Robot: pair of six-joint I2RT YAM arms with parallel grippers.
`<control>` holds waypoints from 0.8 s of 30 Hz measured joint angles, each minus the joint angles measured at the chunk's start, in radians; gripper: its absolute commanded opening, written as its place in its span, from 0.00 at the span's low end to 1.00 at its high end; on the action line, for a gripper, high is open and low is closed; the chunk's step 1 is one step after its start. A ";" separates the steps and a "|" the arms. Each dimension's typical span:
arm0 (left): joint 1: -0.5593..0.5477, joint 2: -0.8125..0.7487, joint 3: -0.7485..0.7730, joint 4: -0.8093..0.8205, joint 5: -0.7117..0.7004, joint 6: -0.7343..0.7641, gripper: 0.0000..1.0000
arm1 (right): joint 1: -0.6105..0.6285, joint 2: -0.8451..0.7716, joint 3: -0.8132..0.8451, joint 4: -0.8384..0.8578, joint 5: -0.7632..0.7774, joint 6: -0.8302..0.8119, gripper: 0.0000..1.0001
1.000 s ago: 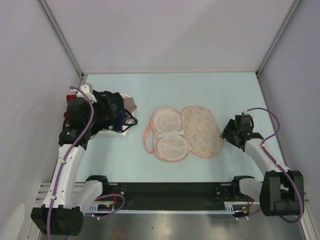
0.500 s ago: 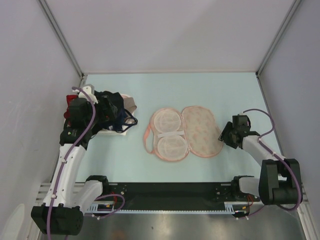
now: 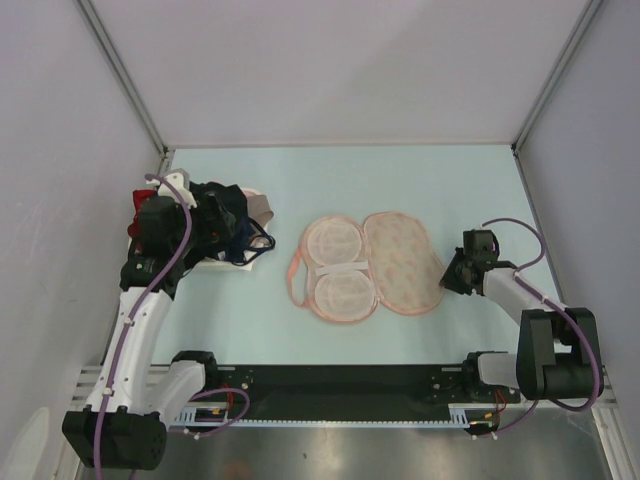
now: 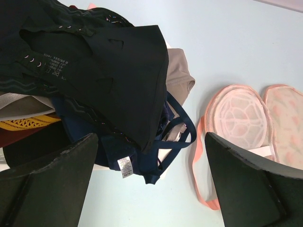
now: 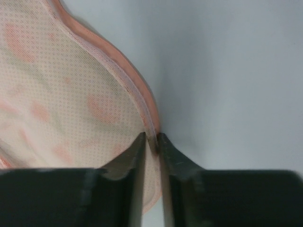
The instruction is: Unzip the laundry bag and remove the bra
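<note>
One half of the open laundry bag point(image 3: 405, 262), a flat beige-pink oval with red-orange motifs, lies mid-table. Joined to its left side lies the other half point(image 3: 333, 268), with two round white mesh panels and a pink strap. My right gripper point(image 3: 447, 280) is low at the bag's right edge. In the right wrist view its fingertips point(image 5: 151, 139) pinch the pink zip rim of the bag point(image 5: 71, 85). My left gripper point(image 3: 213, 226) hangs open over the garment heap, nothing between its fingers point(image 4: 47, 179). The left wrist view also shows both halves of the bag point(image 4: 289, 118).
A heap of black, navy, red and yellow garments point(image 3: 235, 225) sits at the table's left side, seen close up as the heap point(image 4: 94, 71) under the left wrist. Grey walls close in on the left, right and back of the table point(image 3: 400, 180).
My right gripper slid left and down to the bag's right edge and its jaws narrowed onto the pink rim. The left arm and bag have not moved.
</note>
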 measured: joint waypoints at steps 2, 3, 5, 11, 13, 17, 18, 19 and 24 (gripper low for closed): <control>0.000 0.001 0.000 0.000 0.000 0.000 1.00 | 0.000 0.005 0.000 0.001 -0.004 -0.002 0.03; 0.000 0.002 -0.001 0.000 0.000 0.000 1.00 | 0.000 0.006 0.000 0.001 -0.006 -0.003 0.01; 0.000 0.004 -0.001 0.000 0.000 0.000 1.00 | 0.000 0.006 0.001 0.000 -0.006 -0.006 0.00; 0.000 0.005 -0.003 0.000 0.000 0.000 1.00 | 0.000 -0.023 0.037 -0.055 0.003 -0.008 0.00; 0.000 0.005 -0.003 0.000 0.000 0.000 1.00 | 0.000 -0.061 0.063 -0.078 0.010 -0.011 0.00; 0.000 0.005 -0.003 0.000 0.001 0.000 1.00 | 0.000 -0.150 0.126 -0.117 0.047 -0.025 0.00; 0.000 0.005 -0.003 0.000 0.001 0.000 1.00 | 0.000 -0.167 0.143 -0.126 0.060 -0.030 0.00; 0.000 0.005 -0.003 0.000 0.001 0.000 1.00 | 0.000 -0.180 0.158 -0.132 0.073 -0.034 0.00; 0.000 0.005 -0.004 0.000 0.001 0.000 1.00 | 0.000 -0.217 0.211 -0.166 0.131 -0.055 0.00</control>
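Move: The right hand stands low over the table with its fingers a quarter open around the laundry bag's right-hand rim, at or about 1 cm below the hand point. From this hand, the patterned flap's middle lies some 10 cm left and 5 cm ahead. The white band is about 23 cm left and 4 cm ahead, and the far round panel about 26 cm left and 10 cm ahead. From the left hand, the rim is roughly 55 cm right, 4 cm back and 22 cm below. Staying almost in place at first, the right hand shuts its fingers on the laundry bag's right-hand rim. It then goes mainly up, about 11 cm, gathering speed and drifting some 3 cm forward and slightly right, while the wrist tips the fingertips forward and up by some 15 degrees. The pinch on the rim is kept. ##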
